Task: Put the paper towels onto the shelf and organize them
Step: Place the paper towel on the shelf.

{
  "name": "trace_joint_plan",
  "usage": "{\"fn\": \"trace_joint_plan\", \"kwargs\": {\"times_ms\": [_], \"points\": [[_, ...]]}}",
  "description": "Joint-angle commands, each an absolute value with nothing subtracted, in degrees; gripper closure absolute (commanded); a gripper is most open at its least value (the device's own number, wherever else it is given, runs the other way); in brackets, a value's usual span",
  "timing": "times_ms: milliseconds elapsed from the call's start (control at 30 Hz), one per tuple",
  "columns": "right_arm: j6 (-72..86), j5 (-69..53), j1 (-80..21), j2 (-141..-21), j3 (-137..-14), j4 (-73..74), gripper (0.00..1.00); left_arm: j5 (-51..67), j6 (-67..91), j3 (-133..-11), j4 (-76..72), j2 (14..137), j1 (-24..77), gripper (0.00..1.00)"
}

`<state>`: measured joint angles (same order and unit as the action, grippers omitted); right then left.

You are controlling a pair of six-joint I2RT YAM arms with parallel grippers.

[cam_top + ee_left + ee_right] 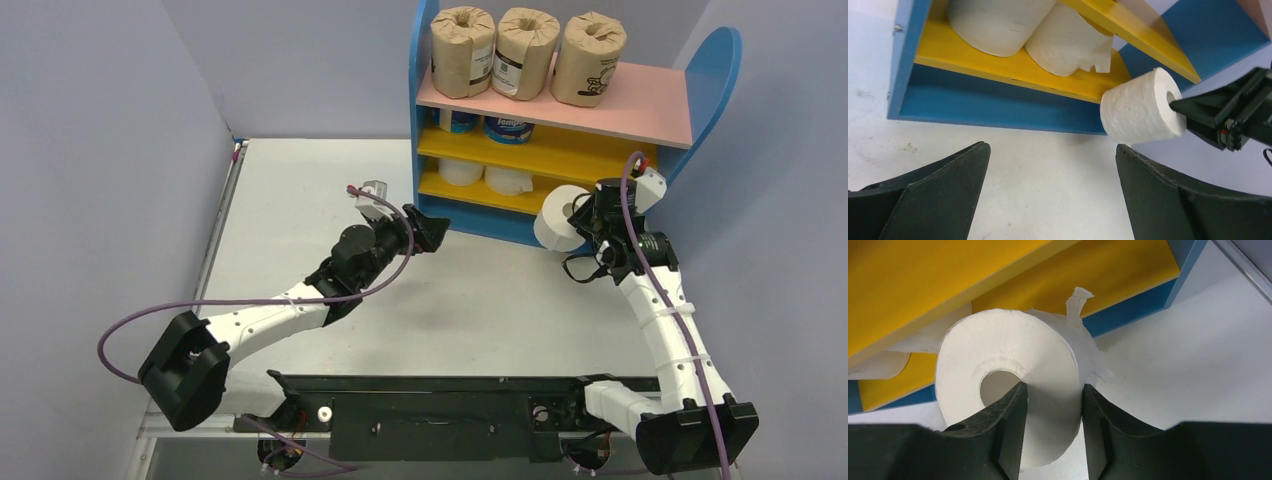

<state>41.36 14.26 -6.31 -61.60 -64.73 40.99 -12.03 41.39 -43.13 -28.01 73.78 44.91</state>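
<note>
The shelf (650, 105) stands at the back right, with three brown-wrapped paper towels (527, 52) on its pink top board. Two blue-and-white rolls (508, 128) sit on the middle yellow board and two white rolls (461, 171) on the bottom one (1013, 67). My right gripper (585, 215) is shut on another white roll (1013, 350), one finger in its core and one on its outer wall. That roll (1138, 107) hangs just in front of the bottom board's right part. My left gripper (1053, 155) stands open and empty over the table, left of the shelf's foot.
Grey walls close in the table on the left, back and right. A loose torn flap (1103, 57) hangs from the right-hand white roll on the bottom board. The black base rail (440, 400) runs along the near edge.
</note>
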Motion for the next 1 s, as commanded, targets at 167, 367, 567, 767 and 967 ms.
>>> {"fn": "trace_joint_plan", "kwargs": {"times_ms": [167, 367, 567, 767, 967], "points": [[45.1, 17.0, -5.4, -63.0, -67.4, 32.5, 0.76, -2.9, 34.2, -40.3, -56.9, 83.0, 44.8, 0.04], [46.3, 17.0, -5.2, -64.1, -67.5, 31.4, 0.76, 3.9, 32.6, -42.4, -69.7, 92.5, 44.8, 0.04], [48.1, 17.3, -5.1, -64.4, -67.0, 30.1, 0.75, 7.3, 28.3, -48.7, -69.1, 99.1, 46.5, 0.04], [49.9, 17.4, -5.0, -64.2, -66.1, 29.1, 0.75, 4.2, 16.6, -52.9, -66.6, 103.0, 50.7, 0.04], [50.4, 17.2, -4.9, -64.4, -66.4, 28.9, 0.74, 3.4, 9.8, -59.7, -65.0, 108.7, 53.4, 0.04]]}}
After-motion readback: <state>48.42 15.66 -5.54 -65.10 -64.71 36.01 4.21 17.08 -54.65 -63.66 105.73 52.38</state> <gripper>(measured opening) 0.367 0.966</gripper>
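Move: The white roll already pinched in the right hand has its middle some 3 cm ahead, 4 cm left and 4 cm below that hand. Its free spot on the lowest yellow board lies about 8 cm ahead, 4 cm left and 5 cm down; the torn-edge roll stands about 11 cm ahead and 14 cm left. From the open left hand the held roll is about 24 cm right, 3 cm ahead, roughly level, and the torn-edge roll 14 cm right, 11 cm ahead. The held white roll goes forward about 2.5 cm into the gap under the middle yellow board, the right hand keeping its pinch on the roll's wall, turning slightly and easing to a halt. The left hand sweeps some 14 cm to the right towards the roll, sinking a little, fingers wide open, while it swings clockwise and tips its fingertips upward; it stays short of touching. ##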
